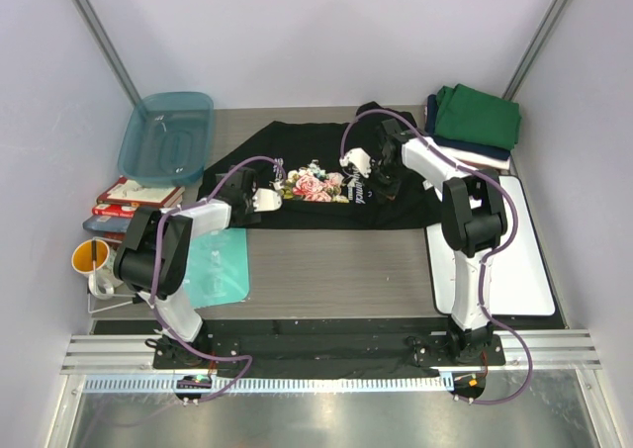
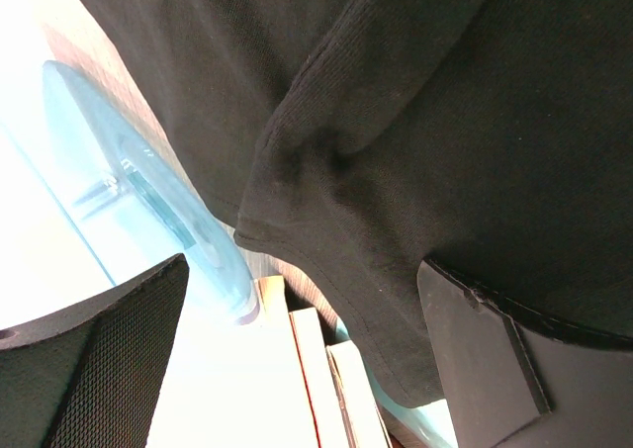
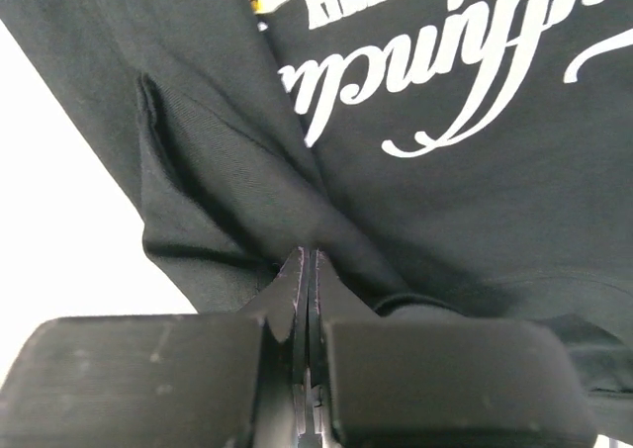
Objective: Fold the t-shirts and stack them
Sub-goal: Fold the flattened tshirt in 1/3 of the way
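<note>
A black t-shirt (image 1: pixel 326 206) with a floral print and white script lies spread across the middle of the table. My right gripper (image 1: pixel 380 189) is shut on a pinched fold of its black cloth (image 3: pixel 227 181), just beside the white script (image 3: pixel 435 82); the fingertips (image 3: pixel 297 270) press together with cloth between them. My left gripper (image 1: pixel 240 185) hovers open at the shirt's left sleeve, and the sleeve hem (image 2: pixel 326 270) hangs between its wide-apart fingers (image 2: pixel 99 369). Folded t-shirts are stacked at the back right, a green one (image 1: pixel 478 115) over a navy one (image 1: pixel 465 151).
A teal plastic tub (image 1: pixel 166 136) sits at the back left, with books (image 1: pixel 134 199) and a yellow cup (image 1: pixel 91 258) in front of it. A teal flat mat (image 1: pixel 220 265) lies under the left arm. A white board (image 1: pixel 514 260) lies on the right.
</note>
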Robot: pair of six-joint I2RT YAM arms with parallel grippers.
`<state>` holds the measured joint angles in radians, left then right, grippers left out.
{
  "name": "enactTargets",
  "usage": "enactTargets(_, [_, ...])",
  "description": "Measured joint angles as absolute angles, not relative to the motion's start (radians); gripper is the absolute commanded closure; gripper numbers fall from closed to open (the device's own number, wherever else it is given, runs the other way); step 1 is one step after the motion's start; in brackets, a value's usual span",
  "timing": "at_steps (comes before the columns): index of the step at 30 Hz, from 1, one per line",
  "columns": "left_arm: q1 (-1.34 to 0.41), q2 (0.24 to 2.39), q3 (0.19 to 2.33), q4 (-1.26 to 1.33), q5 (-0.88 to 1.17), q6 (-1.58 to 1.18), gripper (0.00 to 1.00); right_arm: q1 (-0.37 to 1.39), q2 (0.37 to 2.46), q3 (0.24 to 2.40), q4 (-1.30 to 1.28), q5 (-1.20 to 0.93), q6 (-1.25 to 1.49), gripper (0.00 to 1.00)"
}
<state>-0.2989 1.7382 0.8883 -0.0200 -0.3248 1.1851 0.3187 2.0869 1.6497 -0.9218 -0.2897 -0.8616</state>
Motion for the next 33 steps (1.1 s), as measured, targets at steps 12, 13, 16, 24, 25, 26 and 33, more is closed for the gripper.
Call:
enactTargets(12, [-0.299, 1.742, 0.893, -0.021, -0.33, 1.181, 0.0, 0.35, 2.087, 1.734, -0.815, -0.265, -0.854, 0.99])
enactTargets(13, [-0.299, 1.742, 0.893, -0.022, -0.33, 1.181, 0.0, 0.354, 2.087, 1.734, -0.803, -0.262, -0.853, 0.99])
enactTargets(16, [-0.299, 1.743, 0.894, -0.022, -0.33, 1.178, 0.0, 0.366, 2.087, 1.734, -0.757, -0.244, -0.851, 0.99])
enactTargets(24, [-0.299, 1.75, 0.901, -0.027, -0.338, 1.162, 0.0, 0.408, 2.088, 1.719, -0.551, -0.132, -0.849, 0.99])
enactTargets(25, [-0.299, 1.75, 0.901, -0.027, -0.339, 1.16, 0.0, 0.413, 2.088, 1.718, -0.523, -0.113, -0.846, 0.99])
enactTargets(26, [-0.299, 1.75, 0.901, -0.026, -0.34, 1.16, 0.0, 0.417, 2.089, 1.718, -0.49, -0.095, -0.841, 0.99])
enactTargets(33, [-0.299, 1.755, 0.905, -0.026, -0.344, 1.157, 0.0, 0.444, 2.128, 1.69, -0.241, 0.083, -0.801, 0.34])
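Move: Pinched in the right hand's shut fingers is the right part of the t-shirt's folded-over flap; the bare front-right part of the shirt lies about 15 cm ahead, 6 cm left and barely below. The white lettering is roughly 8 cm left and 3 cm ahead, the flower print some 20 cm left and 3 cm ahead, the folded stack about 22 cm right and 18 cm ahead. From the left hand that front-right part lies about 37 cm right and 11 cm ahead. Sweeping forward about 15 cm, with some 6 cm to the left and 7 cm of rise, the right hand draws the pinched flap over the lettering towards the shirt's front edge. Its fingers swing up from pointing down to slanting forward, some 40 degrees, and only at the very end part to a little under half open. The left hand stays, wide open, still resting a finger on the shirt's left end. ##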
